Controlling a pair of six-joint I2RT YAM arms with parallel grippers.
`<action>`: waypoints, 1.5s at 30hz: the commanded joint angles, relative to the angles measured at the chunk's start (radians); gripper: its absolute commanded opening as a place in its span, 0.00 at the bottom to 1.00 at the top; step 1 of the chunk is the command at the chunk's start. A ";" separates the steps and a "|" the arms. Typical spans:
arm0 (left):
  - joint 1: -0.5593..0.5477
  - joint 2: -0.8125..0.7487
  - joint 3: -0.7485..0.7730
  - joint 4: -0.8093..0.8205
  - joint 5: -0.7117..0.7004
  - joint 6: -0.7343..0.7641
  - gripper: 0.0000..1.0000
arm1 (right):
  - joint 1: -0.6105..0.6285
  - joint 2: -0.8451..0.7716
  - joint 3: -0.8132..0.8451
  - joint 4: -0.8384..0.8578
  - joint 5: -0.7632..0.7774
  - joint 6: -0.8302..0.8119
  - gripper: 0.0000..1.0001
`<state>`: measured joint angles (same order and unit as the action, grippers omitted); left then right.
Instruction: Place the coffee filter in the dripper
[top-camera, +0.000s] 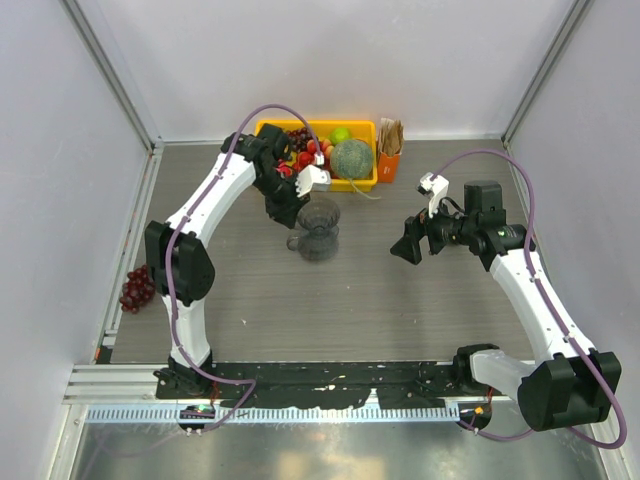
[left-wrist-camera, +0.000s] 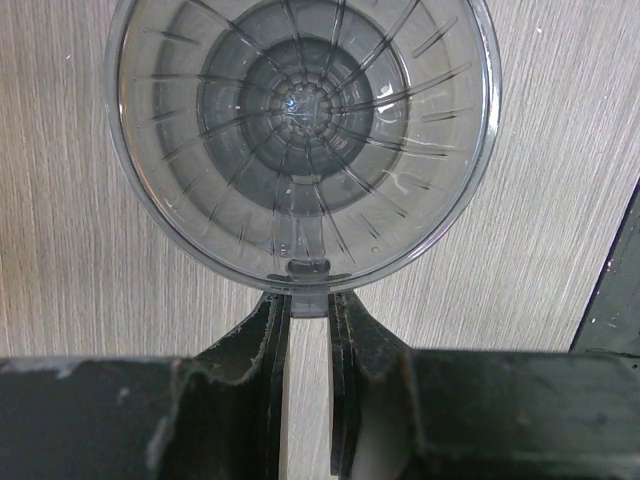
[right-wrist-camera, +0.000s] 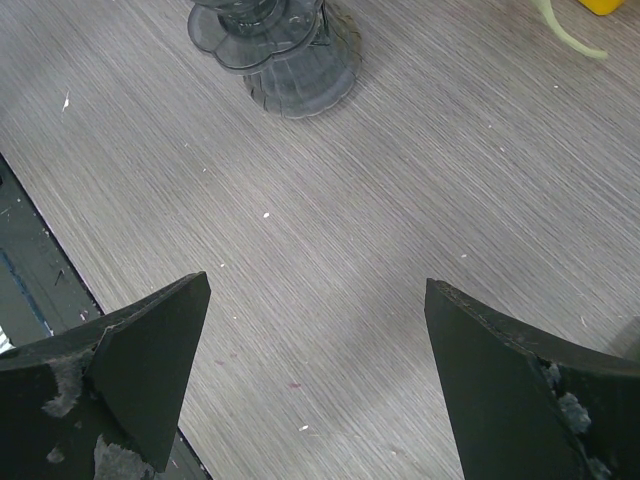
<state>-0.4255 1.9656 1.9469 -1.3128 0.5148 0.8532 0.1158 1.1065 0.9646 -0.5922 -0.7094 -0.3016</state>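
The dripper (top-camera: 318, 230) is a smoky-grey ribbed funnel cup standing upright on a glass pot in front of the yellow bin. In the left wrist view the dripper (left-wrist-camera: 300, 130) is seen from above and is empty. My left gripper (top-camera: 298, 212) reaches it from the far-left side. Its jaws (left-wrist-camera: 308, 302) press on both sides of the dripper's small handle. My right gripper (top-camera: 406, 247) is wide open and empty, hovering to the right of the dripper (right-wrist-camera: 282, 45); in its own wrist view my right gripper (right-wrist-camera: 316, 282) has mostly bare table under it. No single coffee filter is in view.
A yellow bin (top-camera: 268, 130) at the back holds fruit and a green melon (top-camera: 352, 158). An orange box with a bundle of brown papers (top-camera: 389, 150) stands to its right. A bunch of dark grapes (top-camera: 135, 288) lies at the left table edge. Walls enclose three sides.
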 joint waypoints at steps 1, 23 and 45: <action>-0.004 -0.033 0.049 0.032 -0.007 -0.014 0.16 | -0.004 0.004 -0.006 0.006 -0.024 -0.011 0.96; -0.025 -0.036 0.001 0.061 -0.028 -0.020 0.19 | -0.004 0.007 -0.004 0.003 -0.032 -0.010 0.96; -0.025 -0.056 -0.008 0.055 -0.002 -0.020 0.83 | -0.005 0.012 -0.004 -0.001 -0.039 -0.014 0.96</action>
<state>-0.4461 1.9594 1.9400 -1.2724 0.4690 0.8444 0.1154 1.1172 0.9646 -0.6006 -0.7280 -0.3058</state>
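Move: To the right of the left hand by roughly 6 cm and about 8 cm below it is the middle of the glass carafe, level with it in reach; the dripper, already pinched by its handle, is over the carafe, its middle 6 cm to the right and 1 cm lower than the hand. The yellow fruit crate lies some 20 cm farther out and 5 cm to the right. From the right hand the carafe is about 7 cm ahead, 20 cm left and 12 cm lower. Fine-setting the dripper over the carafe's mouth, the left hand keeps its pinch on the handle while easing about half a centimetre forward and up, then roughly 1 cm right and slightly down, with only a faint tilt of the wrist. Once there it stays put and spreads its fingers wide, letting go of the handle. ##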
